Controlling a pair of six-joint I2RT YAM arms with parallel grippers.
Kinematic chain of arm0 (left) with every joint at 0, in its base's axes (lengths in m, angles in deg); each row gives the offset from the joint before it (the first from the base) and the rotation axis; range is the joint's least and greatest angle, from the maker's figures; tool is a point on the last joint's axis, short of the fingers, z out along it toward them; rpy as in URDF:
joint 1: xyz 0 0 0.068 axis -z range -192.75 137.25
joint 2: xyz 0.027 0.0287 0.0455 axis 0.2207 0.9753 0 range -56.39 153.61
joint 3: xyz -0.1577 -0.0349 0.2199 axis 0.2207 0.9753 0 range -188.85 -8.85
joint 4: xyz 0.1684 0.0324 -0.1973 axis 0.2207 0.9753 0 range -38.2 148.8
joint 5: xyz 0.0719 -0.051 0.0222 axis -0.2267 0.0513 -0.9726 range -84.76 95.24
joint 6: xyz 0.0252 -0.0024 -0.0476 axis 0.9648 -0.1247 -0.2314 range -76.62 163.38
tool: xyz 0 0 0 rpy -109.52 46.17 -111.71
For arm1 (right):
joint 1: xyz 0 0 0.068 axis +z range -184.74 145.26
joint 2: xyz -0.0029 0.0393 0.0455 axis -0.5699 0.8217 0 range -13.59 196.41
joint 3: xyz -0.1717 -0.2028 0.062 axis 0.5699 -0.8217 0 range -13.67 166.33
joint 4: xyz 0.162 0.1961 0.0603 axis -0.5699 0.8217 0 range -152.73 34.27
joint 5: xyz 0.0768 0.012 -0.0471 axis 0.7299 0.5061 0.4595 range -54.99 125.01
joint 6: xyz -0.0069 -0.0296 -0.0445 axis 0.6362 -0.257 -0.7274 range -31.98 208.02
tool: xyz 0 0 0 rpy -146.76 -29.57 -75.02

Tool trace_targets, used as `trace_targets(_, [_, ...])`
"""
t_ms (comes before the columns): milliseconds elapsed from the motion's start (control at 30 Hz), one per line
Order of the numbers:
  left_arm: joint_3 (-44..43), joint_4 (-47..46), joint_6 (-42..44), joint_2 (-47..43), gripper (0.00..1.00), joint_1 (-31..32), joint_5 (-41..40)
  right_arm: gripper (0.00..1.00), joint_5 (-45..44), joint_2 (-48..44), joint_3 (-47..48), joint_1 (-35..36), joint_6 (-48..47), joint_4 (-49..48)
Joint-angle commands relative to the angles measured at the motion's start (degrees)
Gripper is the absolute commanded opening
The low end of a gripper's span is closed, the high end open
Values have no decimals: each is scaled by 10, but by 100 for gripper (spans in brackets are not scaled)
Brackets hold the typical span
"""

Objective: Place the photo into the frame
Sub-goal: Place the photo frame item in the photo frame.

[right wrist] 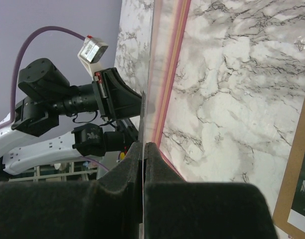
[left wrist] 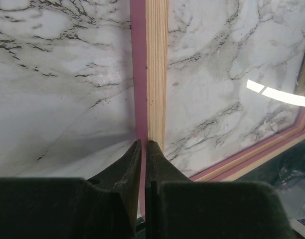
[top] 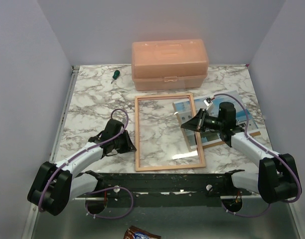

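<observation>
The frame lies flat mid-table, pale wood side up, and its pink edge shows in the left wrist view. My left gripper is shut on the frame's left rail, with the pink lip between its fingertips. My right gripper is shut on a thin clear pane. The pane is held tilted over the frame's right side. The photo rests to the right on a brown backing board, partly hidden under my right arm.
A salmon plastic box stands at the back centre. A green-handled screwdriver lies to its left. Purple walls close in both sides. A wrapper lies below the table's near edge.
</observation>
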Motion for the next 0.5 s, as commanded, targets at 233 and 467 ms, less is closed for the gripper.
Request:
trace_targets(233, [13, 37, 25, 20, 10, -4, -32, 1, -75, 30, 0, 10, -118, 122])
trace_targets(467, [13, 36, 27, 21, 10, -4, -30, 2, -91, 50, 2, 9, -142, 147])
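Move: The right hand holds the right edge of a clear sheet over the frame. The frame's right rail, where that edge is headed, has its middle about 8 cm to this hand's right, 2 cm farther out and 13 cm below. The left rail lies some 18 cm to its left and 2 cm ahead, equally low, and the beach print about 16 cm to its right and 6 cm ahead. From the left hand, the right rail is roughly 27 cm right and 8 cm ahead. Keeping its shut fingers pinched on the clear sheet's right edge, the right hand lowers that raised side about 6 cm towards the frame's right rail, picking up speed as it goes and drifting some 2 cm to the right while the fingers tip about 10 degrees farther down. The left hand stays put with its nearly closed fingertips at the near part of the left rail. ##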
